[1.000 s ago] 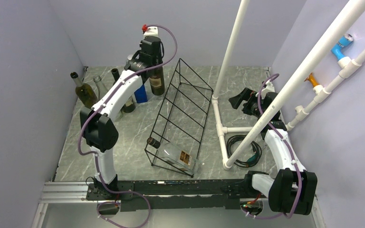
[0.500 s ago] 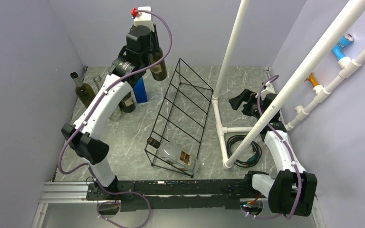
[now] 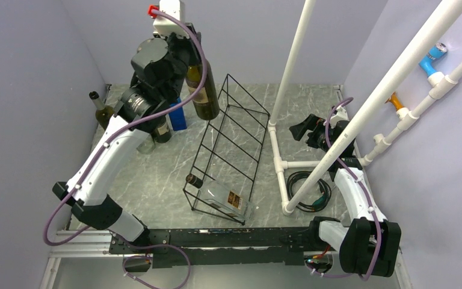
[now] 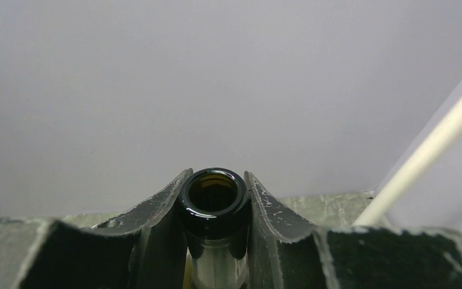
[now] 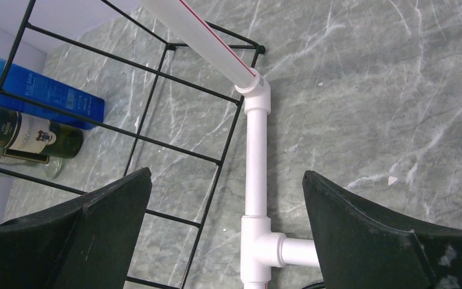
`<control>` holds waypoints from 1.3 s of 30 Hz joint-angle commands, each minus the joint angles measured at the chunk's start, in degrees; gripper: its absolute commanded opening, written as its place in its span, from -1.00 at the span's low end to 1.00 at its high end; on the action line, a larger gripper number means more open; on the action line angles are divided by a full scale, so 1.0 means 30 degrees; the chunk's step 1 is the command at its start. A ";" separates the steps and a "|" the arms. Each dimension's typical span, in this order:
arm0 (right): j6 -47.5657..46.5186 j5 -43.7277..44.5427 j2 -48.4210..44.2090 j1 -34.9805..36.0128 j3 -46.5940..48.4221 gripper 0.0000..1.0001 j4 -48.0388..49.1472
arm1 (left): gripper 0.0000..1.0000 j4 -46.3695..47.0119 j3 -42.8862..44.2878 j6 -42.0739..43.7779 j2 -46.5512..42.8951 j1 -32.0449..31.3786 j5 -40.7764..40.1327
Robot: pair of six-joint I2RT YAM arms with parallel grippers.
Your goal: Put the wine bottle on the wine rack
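A dark wine bottle (image 3: 204,91) with a pale label hangs in the air by its neck, over the far left edge of the wine rack (image 3: 236,139). My left gripper (image 3: 187,55) is shut on that neck. In the left wrist view the bottle's open mouth (image 4: 213,201) sits clamped between the two fingers of the left gripper (image 4: 215,180). The black wire rack runs from the table's front toward the back. A clear bottle (image 3: 224,196) lies in its near end. My right gripper (image 3: 301,129) stands open to the right of the rack and holds nothing; the right wrist view also shows the right gripper (image 5: 225,180) open.
Three more bottles (image 3: 101,109) (image 3: 163,129) and a blue box (image 3: 179,117) stand at the back left. A white pipe frame (image 3: 280,162) lies on the table right of the rack, with tall slanted pipes (image 3: 295,57). A coiled cable (image 3: 307,183) lies near the right arm.
My left arm has lifted the dark bottle off the table at the back and carried it up and slightly right toward the rack. The right arm has not moved.
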 commanded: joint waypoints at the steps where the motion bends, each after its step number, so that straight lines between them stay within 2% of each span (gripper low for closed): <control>1: -0.0135 0.0327 -0.0505 0.0034 0.0122 0.99 0.0889 | -1.00 0.2271 0.0533 -0.1209 -0.1500 -0.0212 0.1032; 5: -0.0028 0.0110 -0.0617 0.0031 0.0018 1.00 0.1050 | -1.00 0.2161 -0.0573 -0.2467 -0.2187 -0.0329 0.2705; 11: 0.0131 -0.0119 -0.0071 0.0021 0.0047 1.00 0.1236 | -1.00 0.1041 -0.1349 -0.4637 -0.2318 -0.0389 0.4268; 17: 0.0012 0.0096 -0.0332 0.0021 0.0049 1.00 0.1073 | -1.00 0.1332 -0.3010 -0.6479 -0.2442 -0.0561 0.5434; 31: 0.0072 -0.0108 -0.0215 0.0036 0.0062 1.00 0.1104 | -1.00 0.2804 -0.7071 -0.8411 -0.2739 -0.1246 0.6238; 39: 0.0157 -0.0202 -0.0001 0.0036 0.0056 0.99 0.1252 | -1.00 0.3548 -0.9892 -0.8817 -0.3370 -0.2099 0.5608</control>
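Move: The left hand already holds the wine bottle by the neck, hanging high above the table; the middle of the wine rack lies about 5 cm back, 10 cm to its right and some 46 cm below. The clear bottle lying on the rack's near end is about 22 cm back and 6 cm right, at a similar depth. The blue bottle stands 11 cm ahead and 11 cm left, roughly 41 below. From the idle right hand, the rack's middle is about 27 cm left, 1 cm back and 10 cm lower. The left hand keeps its grip on the bottle's neck and first draws back about 3 cm with a small rise, then swings to the right and sinks towards the middle of the wine rack, ending about 17 cm lower and 10 cm farther right. Meanwhile the wrist turns clockwise by some 20 degrees and, once the descent sets in, tips the fingers down by about 25 degrees, so that the bottle's base swings in towards the robot over the rack, beyond the clear bottle lying there. ##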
